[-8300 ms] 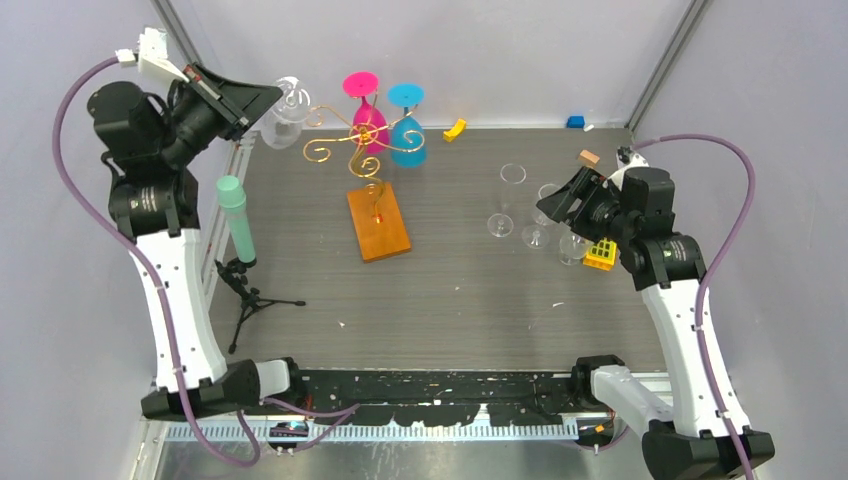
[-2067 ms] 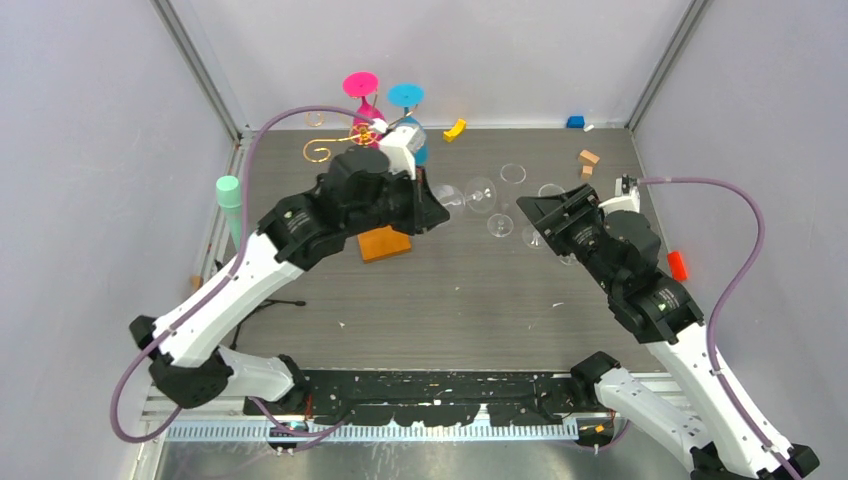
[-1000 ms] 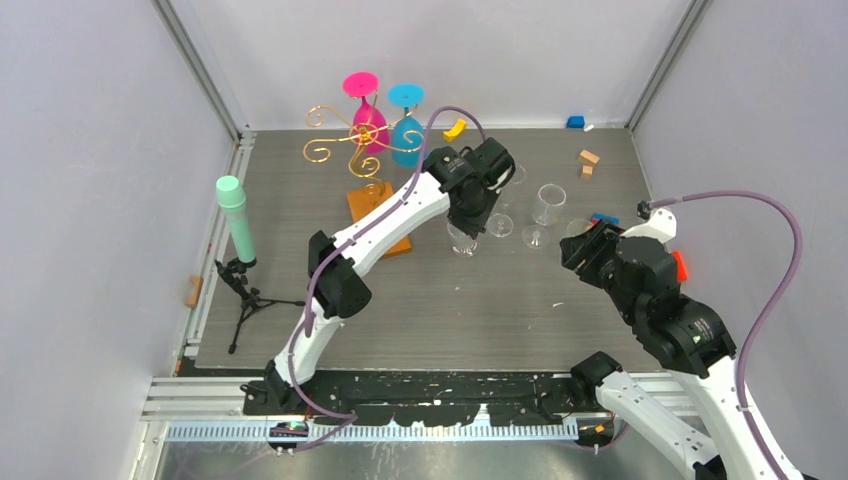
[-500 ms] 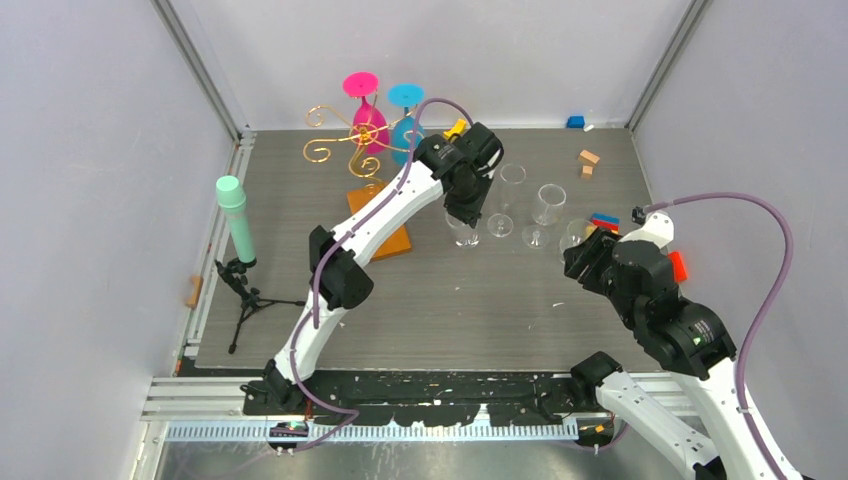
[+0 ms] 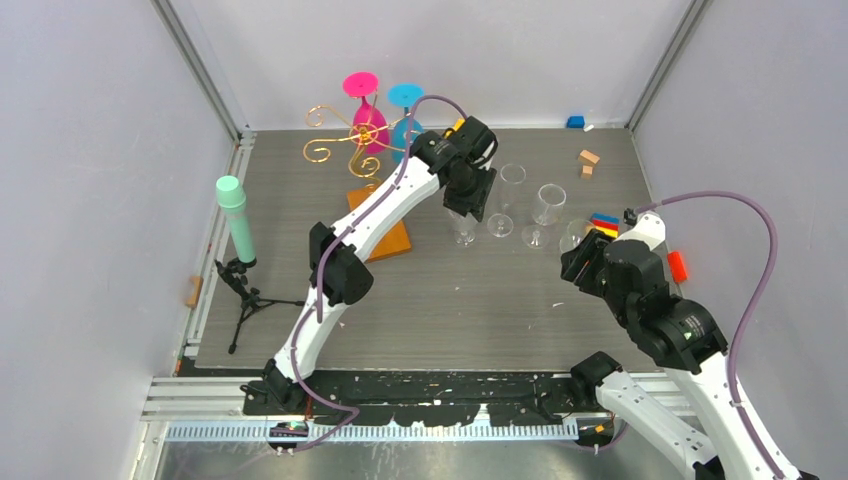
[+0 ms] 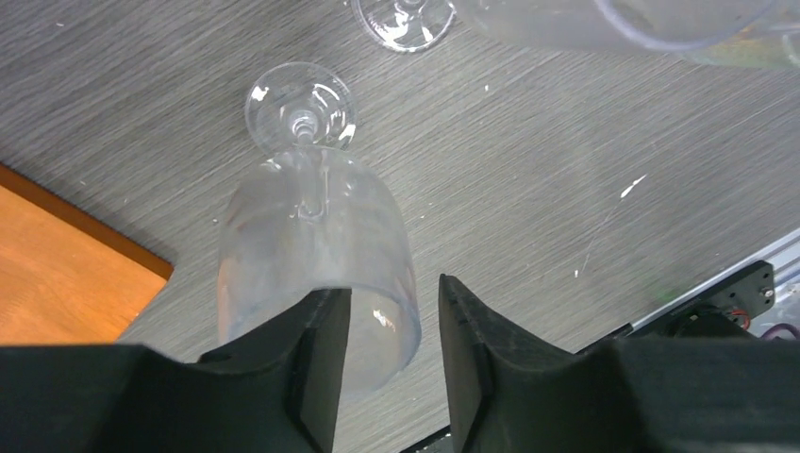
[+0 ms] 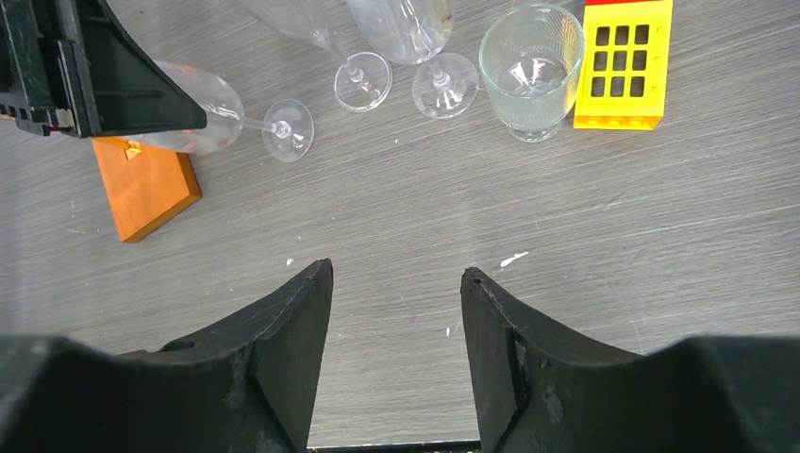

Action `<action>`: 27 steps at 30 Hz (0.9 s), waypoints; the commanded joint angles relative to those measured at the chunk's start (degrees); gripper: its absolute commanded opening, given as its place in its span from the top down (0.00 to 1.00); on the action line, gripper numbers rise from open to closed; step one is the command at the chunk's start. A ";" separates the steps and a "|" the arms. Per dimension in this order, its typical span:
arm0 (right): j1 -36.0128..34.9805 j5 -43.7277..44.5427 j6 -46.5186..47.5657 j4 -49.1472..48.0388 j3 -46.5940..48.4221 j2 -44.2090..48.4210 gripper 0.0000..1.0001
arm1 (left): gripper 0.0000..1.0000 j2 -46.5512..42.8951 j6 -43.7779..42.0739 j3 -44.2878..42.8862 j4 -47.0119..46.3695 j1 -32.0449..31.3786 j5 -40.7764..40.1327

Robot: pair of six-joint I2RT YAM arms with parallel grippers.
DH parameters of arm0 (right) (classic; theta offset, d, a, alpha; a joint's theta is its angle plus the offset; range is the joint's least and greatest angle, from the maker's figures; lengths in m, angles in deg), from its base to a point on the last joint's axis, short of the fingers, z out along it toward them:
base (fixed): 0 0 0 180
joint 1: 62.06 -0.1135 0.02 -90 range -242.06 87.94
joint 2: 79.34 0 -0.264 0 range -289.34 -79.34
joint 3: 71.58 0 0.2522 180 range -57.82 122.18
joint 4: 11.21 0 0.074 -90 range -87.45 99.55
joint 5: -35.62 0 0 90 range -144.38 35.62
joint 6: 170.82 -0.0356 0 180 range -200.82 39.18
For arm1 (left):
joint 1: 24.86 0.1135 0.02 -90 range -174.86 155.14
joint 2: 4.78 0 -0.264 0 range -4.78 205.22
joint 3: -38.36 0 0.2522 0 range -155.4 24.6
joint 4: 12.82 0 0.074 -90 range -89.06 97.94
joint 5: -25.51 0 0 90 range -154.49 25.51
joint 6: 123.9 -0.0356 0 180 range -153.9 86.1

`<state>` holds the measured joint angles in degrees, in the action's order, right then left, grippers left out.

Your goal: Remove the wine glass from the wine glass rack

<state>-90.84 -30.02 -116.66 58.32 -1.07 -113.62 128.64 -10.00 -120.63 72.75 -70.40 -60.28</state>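
The gold wire wine glass rack [image 5: 345, 140] stands at the back on its orange base [image 5: 396, 240]. A pink glass [image 5: 366, 112] and a blue glass [image 5: 405, 125] hang on it. A clear wine glass [image 5: 462, 232] stands upright on the table right of the base. My left gripper [image 5: 470, 198] is right above it. In the left wrist view the left gripper [image 6: 394, 283] is open, with the glass's rim [image 6: 401, 311] loose between the fingers and its foot [image 6: 300, 102] on the table. My right gripper [image 7: 396, 274] is open and empty over the front right table [image 5: 580, 262].
A tall flute [image 5: 510, 188], another stemmed glass [image 5: 545, 208] and a tumbler [image 5: 574, 236] stand right of the placed glass, with a coloured brick [image 5: 603, 222] beside them. A green cylinder on a tripod [image 5: 235, 215] stands at the left. Small blocks [image 5: 588, 158] lie at the back right.
The left arm carried the clear glass from the rack's left side to the middle of the table. Its fingers have come down and opened. The right arm drew back toward the front.
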 commanded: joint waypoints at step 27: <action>-0.05 -3.04 -1.14 -4.15 1.26 -3.22 0.38 | 0.26 -15.03 -0.74 6.18 -20.23 1.86 5.64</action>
<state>-90.84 -31.70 -117.01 57.32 -1.24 -116.27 122.22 -9.04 -115.78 59.33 -68.72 -56.85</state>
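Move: My left fingers are already half open around the rim of the wine glass I have brought to the table. Its middle is about 2 cm ahead, 1 cm left and 8 cm below my hand. The tall flute stands about 7 cm ahead and 9 cm right, a stemmed glass 7 cm ahead and 18 cm right, and the rack's wooden base 6 cm ahead and 20 cm left. My right hand has the wine glass about 17 cm ahead, 22 cm left, 15 cm below. I ease my left hand forward and a little to the right, about 4 cm in all and climbing slightly, with the fingers at the leaning glass's rim, to bring its bowl over its foot. Then I spread the fingers wider and lift nearly straight up, faster, clear of the rim; by the end I am some 6 cm higher, the wrist tilted about 15 degrees. ##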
